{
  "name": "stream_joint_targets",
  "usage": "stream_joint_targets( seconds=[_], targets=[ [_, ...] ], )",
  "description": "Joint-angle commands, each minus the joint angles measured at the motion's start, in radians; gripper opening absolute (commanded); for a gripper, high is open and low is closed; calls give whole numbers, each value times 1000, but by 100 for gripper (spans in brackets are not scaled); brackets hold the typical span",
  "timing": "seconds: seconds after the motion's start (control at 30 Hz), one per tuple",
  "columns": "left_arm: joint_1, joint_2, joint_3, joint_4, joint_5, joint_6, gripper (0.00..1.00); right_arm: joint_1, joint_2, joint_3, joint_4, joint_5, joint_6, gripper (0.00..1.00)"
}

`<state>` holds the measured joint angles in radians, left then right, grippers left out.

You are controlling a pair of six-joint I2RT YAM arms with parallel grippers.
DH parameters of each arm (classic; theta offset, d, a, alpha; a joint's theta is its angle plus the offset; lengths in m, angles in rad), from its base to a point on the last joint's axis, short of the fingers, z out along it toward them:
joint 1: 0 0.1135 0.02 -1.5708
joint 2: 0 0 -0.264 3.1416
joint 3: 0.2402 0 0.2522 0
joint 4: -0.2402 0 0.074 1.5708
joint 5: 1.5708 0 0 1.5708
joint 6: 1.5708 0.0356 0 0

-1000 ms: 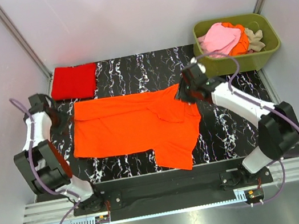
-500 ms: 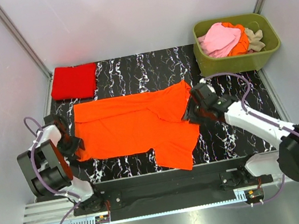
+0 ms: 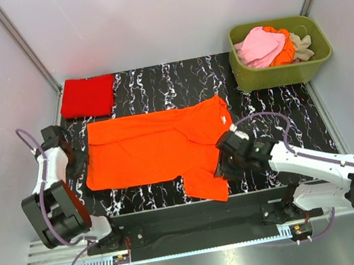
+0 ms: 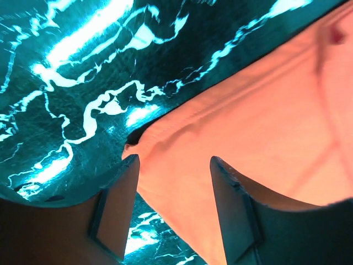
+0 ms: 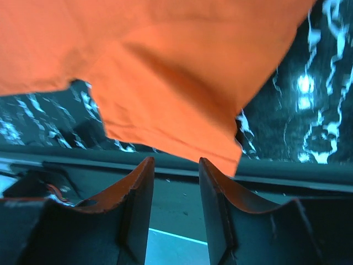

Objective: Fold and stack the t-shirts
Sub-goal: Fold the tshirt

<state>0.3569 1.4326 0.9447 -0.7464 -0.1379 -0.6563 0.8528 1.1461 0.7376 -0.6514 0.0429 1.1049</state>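
A bright orange t-shirt (image 3: 156,151) lies spread on the black marbled table, its small white neck label (image 3: 223,121) at the right and one sleeve (image 3: 207,180) reaching the near edge. My left gripper (image 3: 78,165) is at the shirt's left edge. In the left wrist view it (image 4: 174,160) is open, with the shirt's corner (image 4: 182,165) lying between the fingers. My right gripper (image 3: 222,164) is over the near sleeve. In the right wrist view it (image 5: 175,161) is open just below the sleeve hem (image 5: 182,138). A folded red t-shirt (image 3: 87,96) lies at the back left.
An olive-green tub (image 3: 258,77) stands at the back right, holding pink (image 3: 260,45), orange (image 3: 285,51) and beige (image 3: 301,45) t-shirts. The table's front rail (image 3: 177,209) runs just below the sleeve. White walls close in both sides.
My right gripper has travelled from the shirt's neck corner down to the near sleeve, and the neck area now lies flat. My left gripper swung down to the shirt's left edge.
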Motion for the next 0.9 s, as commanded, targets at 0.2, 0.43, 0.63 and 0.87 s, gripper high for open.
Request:
stream_joint_targets(
  seconds=[0.2,0.43,0.63,0.87],
  targets=[
    [-3,-191,-47,-22,52,-85,59,239,15,-69,-89,113,303,44],
    [-3,-259,-43,-27,66,-94,59,302,67,-86,-83,181,392,45],
    [-3,-244,-66,-25,64,-74,61,304,99,-99,-67,181,424,46],
    [-3,-231,-64,-24,69,-62,61,302,116,-152,4,161,480,46]
  ],
)
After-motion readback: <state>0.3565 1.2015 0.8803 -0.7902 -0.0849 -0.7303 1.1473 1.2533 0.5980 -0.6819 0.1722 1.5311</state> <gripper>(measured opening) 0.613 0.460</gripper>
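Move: The right hand hangs open above the orange t-shirt; the outer near corner of its sleeve lies about 7 cm back from the hand, 1 cm to its right and 7 cm down. The sleeve's other near corner is 11 cm to the hand's left and 4 cm back, the notch where sleeve meets body 11 cm left and 2 cm ahead. From the left hand, the outer sleeve corner is some 41 cm right, 16 cm back and 6 cm down. The right hand comes down at the outer corner of the sleeve by the table's near edge, first back and down together by about 7 cm back, then nearly straight down, some 7 cm lower in all. Its wrist tilts modestly and turns slightly clockwise, fingers staying part open; contact with the cloth can't be made out. The left hand, open, rises above the shirt's near left corner, then sinks a little, easing slightly back and right. ##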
